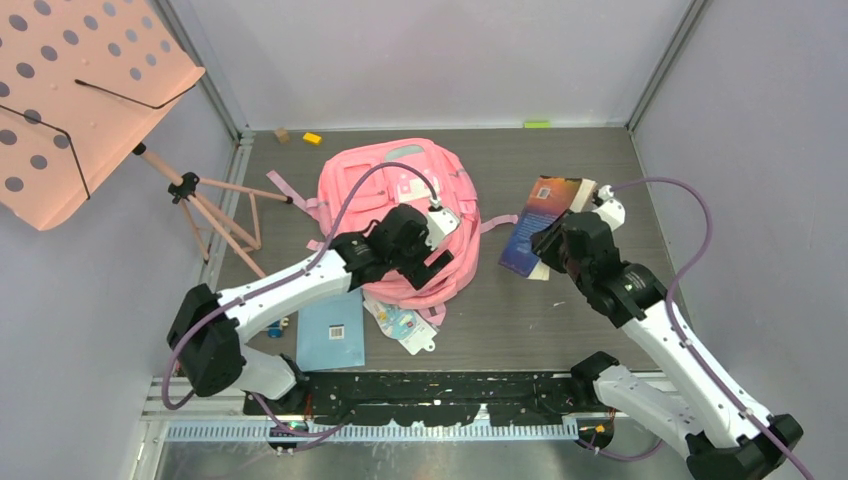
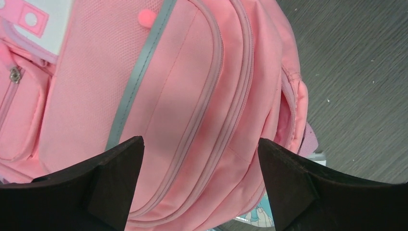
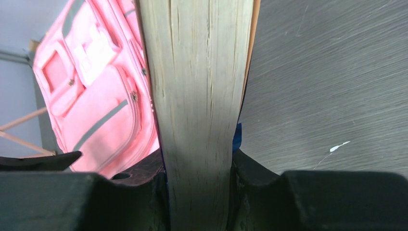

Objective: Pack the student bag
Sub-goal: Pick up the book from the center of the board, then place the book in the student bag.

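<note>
The student bag (image 1: 400, 190) is a pink backpack lying front-up in the middle of the table, with grey strips and a white patch. My left gripper (image 1: 440, 245) hovers over its near right part, jaws open wide and empty; the left wrist view shows the bag's zip seams (image 2: 192, 82) between the fingers (image 2: 115, 173). My right gripper (image 1: 560, 245) is shut on a thick book (image 1: 540, 215) with a dark blue and orange cover, to the right of the bag. The book's (image 3: 202, 96) page edge fills the gap between the right jaws, with the bag (image 3: 96, 96) to its left.
A light blue notebook (image 1: 330, 330) and an illustrated booklet (image 1: 405, 325) lie near the bag's front edge. A salmon-pink perforated music stand (image 1: 80, 100) on a tripod stands at the left. Small wooden (image 1: 282, 134), yellow (image 1: 313, 138) and green (image 1: 537, 124) pieces lie by the back wall.
</note>
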Available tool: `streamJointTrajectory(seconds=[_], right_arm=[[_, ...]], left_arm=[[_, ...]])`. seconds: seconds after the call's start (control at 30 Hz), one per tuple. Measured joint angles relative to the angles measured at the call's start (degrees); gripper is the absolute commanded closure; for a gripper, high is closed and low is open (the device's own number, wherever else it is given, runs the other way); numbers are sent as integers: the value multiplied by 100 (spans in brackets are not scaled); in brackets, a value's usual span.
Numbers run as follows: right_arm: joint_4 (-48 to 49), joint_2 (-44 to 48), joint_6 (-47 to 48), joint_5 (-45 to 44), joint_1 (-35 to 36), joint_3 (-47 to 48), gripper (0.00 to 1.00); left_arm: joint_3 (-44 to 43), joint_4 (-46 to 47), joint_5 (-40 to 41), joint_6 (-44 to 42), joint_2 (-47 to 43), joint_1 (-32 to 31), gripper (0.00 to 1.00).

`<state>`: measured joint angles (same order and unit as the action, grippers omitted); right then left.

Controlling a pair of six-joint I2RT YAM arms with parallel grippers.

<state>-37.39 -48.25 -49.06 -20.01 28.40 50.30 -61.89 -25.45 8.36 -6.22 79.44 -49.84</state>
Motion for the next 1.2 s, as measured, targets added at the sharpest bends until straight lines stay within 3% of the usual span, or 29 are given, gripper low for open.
streamJointTrajectory(seconds=[0.1, 0.47, 0.53, 0.73, 1.2], right_arm=[[-35, 363, -39, -258, 0, -52, 100], [-229, 686, -109, -560, 0, -330, 100], [-238, 686, -131, -562, 0, -330, 100], [-238, 660, -197, -562, 0, -332, 100], [-240, 660, -271, -568, 0, -348, 100]], left_arm=[[0, 39, 17, -17, 238, -48, 28], [118, 59, -26, 55, 468, -317, 26], [118, 55, 166, -9, 551, -437, 21], [118, 46, 756, -92, 822, -678, 21], [122, 243, 2861, -304, 1058, -1123, 47]])
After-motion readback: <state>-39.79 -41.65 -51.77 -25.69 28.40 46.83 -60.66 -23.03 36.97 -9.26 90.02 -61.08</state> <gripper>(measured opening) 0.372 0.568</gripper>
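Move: The pink bag's near opening rim lies just under the left hand, about 2 cm to its right and 6 cm below. The stationery pack is some 11 cm back, 6 cm left and 15 cm down; the blue folder is 11 cm back, 18 cm left and just as low. The right hand already grips the book; from it the same rim is roughly 20 cm left, 2 cm back and 12 cm below. Down about 5 cm goes the left hand onto the bag's near rim, first easing back about 2 cm, then forward again and slightly up as the wrist rolls its left side up and tips the fingers up, some 25 degrees in all. Its wide-open fingers partly close around a fold of the rim. The right hand draws the still-gripped book about 3 cm right and back, away from the bag, then holds. ##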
